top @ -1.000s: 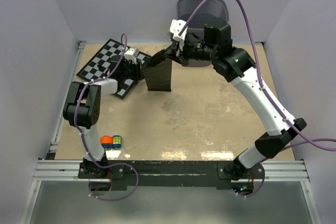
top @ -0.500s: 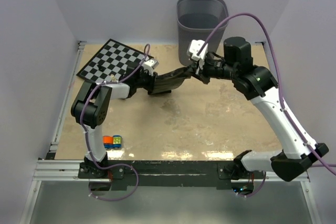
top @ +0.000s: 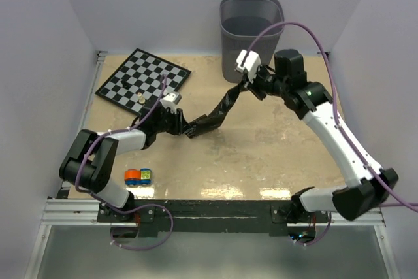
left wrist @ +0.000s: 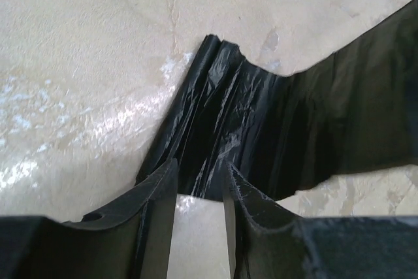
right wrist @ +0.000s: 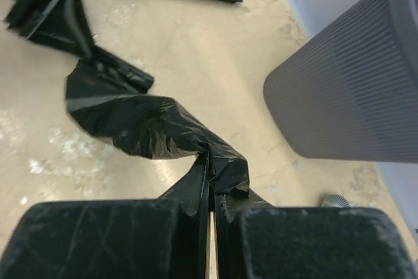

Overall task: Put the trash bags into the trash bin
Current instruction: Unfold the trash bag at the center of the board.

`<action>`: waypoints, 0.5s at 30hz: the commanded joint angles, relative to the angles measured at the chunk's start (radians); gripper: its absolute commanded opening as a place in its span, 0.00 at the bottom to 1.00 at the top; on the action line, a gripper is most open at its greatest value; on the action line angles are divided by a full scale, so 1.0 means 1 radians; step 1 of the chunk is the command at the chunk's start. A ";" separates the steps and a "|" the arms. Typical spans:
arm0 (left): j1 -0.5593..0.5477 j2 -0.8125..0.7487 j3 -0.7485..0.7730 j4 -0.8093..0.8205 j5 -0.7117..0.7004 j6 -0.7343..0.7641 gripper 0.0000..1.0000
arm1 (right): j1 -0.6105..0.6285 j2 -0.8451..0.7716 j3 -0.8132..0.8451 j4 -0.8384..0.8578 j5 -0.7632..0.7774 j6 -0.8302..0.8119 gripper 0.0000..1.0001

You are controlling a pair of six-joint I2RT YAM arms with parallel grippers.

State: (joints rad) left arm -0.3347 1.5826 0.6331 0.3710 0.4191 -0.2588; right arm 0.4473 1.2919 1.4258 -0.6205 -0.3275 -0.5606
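Observation:
A glossy black trash bag (top: 219, 114) stretches as a twisted strip across the middle of the table. My right gripper (top: 243, 88) is shut on its upper end, just in front of the grey trash bin (top: 251, 31); in the right wrist view the gripper (right wrist: 210, 191) pinches crumpled bag (right wrist: 144, 122) beside the bin (right wrist: 353, 89). My left gripper (top: 185, 127) sits low at the bag's other end. In the left wrist view the gripper (left wrist: 198, 164) is open, bare tabletop between the fingers, and its tips straddle the bag's edge (left wrist: 261, 122).
A chessboard (top: 144, 75) lies at the back left with a couple of small pieces (top: 140, 98) on it. An orange and blue toy (top: 138, 176) sits near the left arm's base. The walls close in on both sides.
The right gripper has moved down and to the right with the bag. The left arm has drawn back off the chessboard, and the hanging sheet is now pulled into a long strip.

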 commanded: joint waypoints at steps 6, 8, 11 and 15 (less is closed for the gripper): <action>0.111 -0.041 -0.079 0.186 -0.111 -0.174 0.40 | -0.005 0.141 0.392 0.105 -0.028 -0.171 0.00; 0.128 -0.010 -0.058 0.201 -0.111 -0.194 0.40 | -0.005 0.129 0.377 0.084 -0.013 -0.215 0.00; 0.131 0.051 -0.012 0.218 -0.085 -0.223 0.40 | -0.005 0.095 0.315 0.076 0.024 -0.228 0.00; 0.114 0.148 0.045 0.255 -0.013 -0.330 0.40 | -0.005 0.044 0.257 0.111 0.068 -0.173 0.00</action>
State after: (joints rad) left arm -0.2047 1.6608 0.6083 0.5255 0.3431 -0.4732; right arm 0.4431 1.3792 1.7267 -0.5373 -0.3199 -0.7395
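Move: The trash bag's loose lower end lies about 2 cm ahead of the left fingers, 5 cm to their right and 5 cm below; its other end is already pinched in the right hand. From the right hand that loose end is some 19 cm to the left, level fore and aft, and about 28 cm down. The trash bin stands roughly 24 cm ahead of the right hand, 8 cm to its right, 15 cm lower; the chessboard lies some 22 cm ahead and 22 cm left of the left hand, 5 cm lower. The trash bag is hauled up by its pinched end: the still-shut right hand rises fast, about 12 cm, first swinging forward towards the bin and then easing back a little, while its fingers tip up some 20 degrees. The left hand, part open, draws forward and left away from the bag's loose end, staying low and turning counter-clockwise. ##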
